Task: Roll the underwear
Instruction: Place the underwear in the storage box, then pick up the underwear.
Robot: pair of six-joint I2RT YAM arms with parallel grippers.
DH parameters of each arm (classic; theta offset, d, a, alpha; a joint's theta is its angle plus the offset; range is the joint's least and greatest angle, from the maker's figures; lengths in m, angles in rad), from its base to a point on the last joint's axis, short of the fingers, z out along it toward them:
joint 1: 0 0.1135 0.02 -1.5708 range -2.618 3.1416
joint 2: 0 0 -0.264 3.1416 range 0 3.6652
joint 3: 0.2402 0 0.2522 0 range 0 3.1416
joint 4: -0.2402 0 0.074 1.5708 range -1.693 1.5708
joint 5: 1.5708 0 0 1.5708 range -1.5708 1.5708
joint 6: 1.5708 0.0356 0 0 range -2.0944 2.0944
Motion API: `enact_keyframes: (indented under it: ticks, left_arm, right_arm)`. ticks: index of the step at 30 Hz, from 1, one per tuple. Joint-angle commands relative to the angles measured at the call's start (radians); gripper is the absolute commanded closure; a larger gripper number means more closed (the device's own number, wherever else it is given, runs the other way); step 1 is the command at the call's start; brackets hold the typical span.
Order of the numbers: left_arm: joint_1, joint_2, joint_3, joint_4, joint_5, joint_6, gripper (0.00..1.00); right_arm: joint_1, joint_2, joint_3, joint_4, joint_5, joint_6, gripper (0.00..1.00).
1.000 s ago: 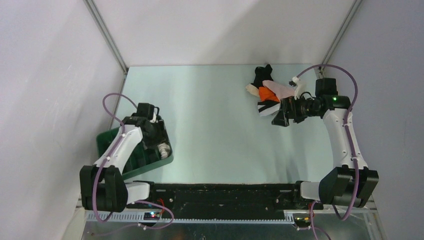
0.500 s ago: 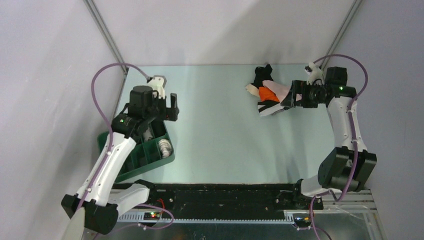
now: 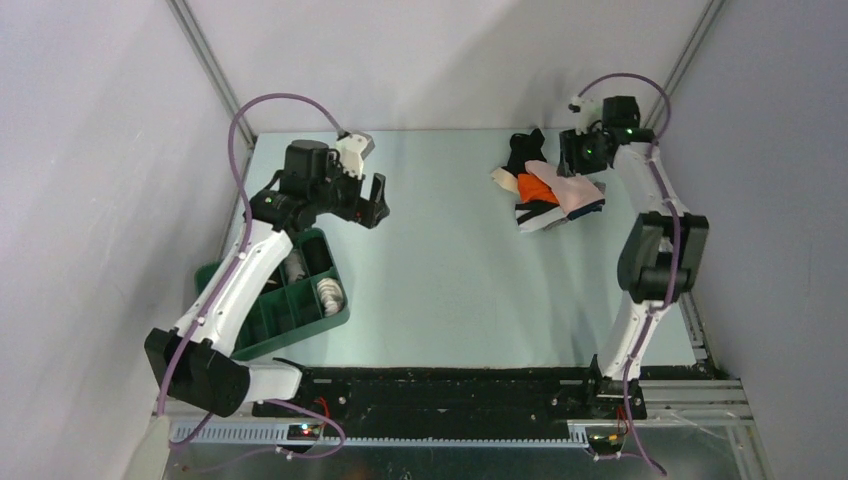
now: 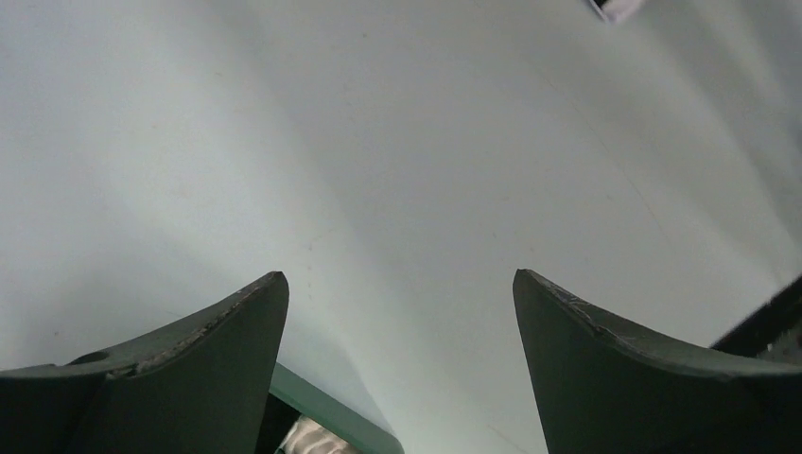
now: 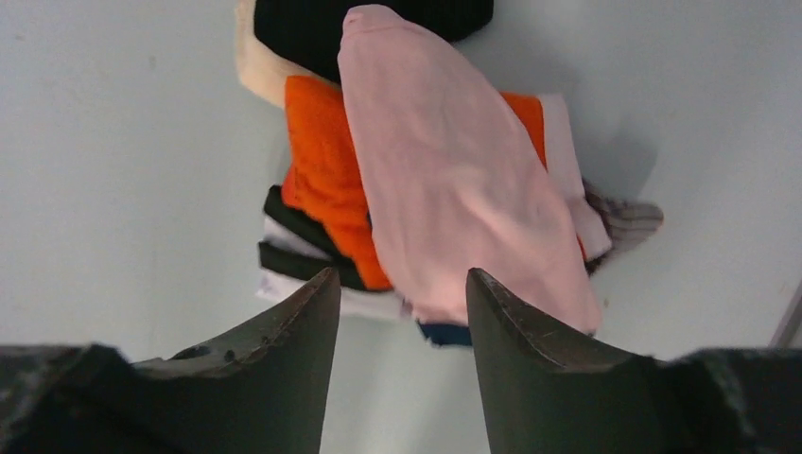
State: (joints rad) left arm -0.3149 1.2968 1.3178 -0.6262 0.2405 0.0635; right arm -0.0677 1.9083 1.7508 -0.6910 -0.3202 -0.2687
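The underwear [image 3: 545, 190] lies in a loose pile at the far right of the table. In the right wrist view a pale pink piece [image 5: 454, 180] drapes over an orange one [image 5: 322, 180], with black [image 5: 369, 24] beyond and white [image 5: 312, 301] and a navy band [image 5: 444, 333] nearest me. My right gripper [image 5: 399, 284] hovers at the pile's far edge [image 3: 572, 165], jaws partly apart, nothing between them. My left gripper [image 3: 375, 205] hangs wide open above bare table [image 4: 398, 279], holding nothing.
A green divided tray [image 3: 335, 318] sits at the near left, with a rolled white garment [image 3: 328, 293] in one compartment; its corner [image 4: 331, 416] shows under my left fingers. Grey walls close in the table on three sides.
The left arm lifted out of the tray and swung toward the table's middle, its jaws opening wide. The right gripper moved to the far side of the pile and its jaws narrowed.
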Motion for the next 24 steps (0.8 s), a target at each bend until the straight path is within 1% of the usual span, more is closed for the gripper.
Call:
enact_keyframes:
  ticks: [1,5,9,13,20,22,23,24]
  left_arm:
    - [-0.013,-0.061,-0.027,-0.033,0.11,0.064,0.06]
    - [-0.012,-0.103,-0.084,-0.029,0.109,0.034,0.06]
    - [-0.012,-0.128,-0.122,-0.034,0.114,0.015,0.06]
    - [-0.012,-0.132,-0.133,-0.032,0.109,0.013,0.06]
    - [-0.004,-0.128,-0.148,-0.01,0.097,-0.009,0.05]
    - [0.0,-0.127,-0.154,-0.005,0.099,-0.019,0.05]
    - [0.002,-0.127,-0.156,-0.004,0.099,-0.023,0.05]
    - [0.003,-0.126,-0.16,0.0,0.098,-0.025,0.05]
  right_arm:
    - [0.052,0.12,0.16,0.02,0.08,-0.109,0.45]
    - [0.101,0.221,0.235,0.054,0.151,-0.112,0.48]
    - [0.126,0.307,0.291,0.067,0.185,-0.123,0.51]
    - [0.14,0.346,0.303,0.077,0.216,-0.126,0.55]
    - [0.139,0.355,0.279,0.085,0.236,-0.107,0.61]
    - [0.138,0.358,0.277,0.088,0.241,-0.106,0.66]
    - [0.137,0.358,0.278,0.088,0.243,-0.107,0.72]
    - [0.138,0.359,0.278,0.089,0.243,-0.108,0.76]
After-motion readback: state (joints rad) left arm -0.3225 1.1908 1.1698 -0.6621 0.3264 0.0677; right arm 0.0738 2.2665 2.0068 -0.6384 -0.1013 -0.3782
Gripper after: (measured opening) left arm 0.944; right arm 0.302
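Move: The pink underwear's middle is about 11 cm below the right hand, 4 cm ahead and 2 cm right. From that hand, the black underwear is some 13 cm ahead and 9 cm left, the orange piece 3 cm ahead and 5 cm left, and the black-and-white piece 3 cm back and 5 cm left. From the left hand, the pink underwear lies roughly 18 cm ahead, 47 cm right and 19 cm below. Right hand sinks 8 cm, reaching 7 forward and leftward to the pink underwear, fingers narrowing; left draws back. ##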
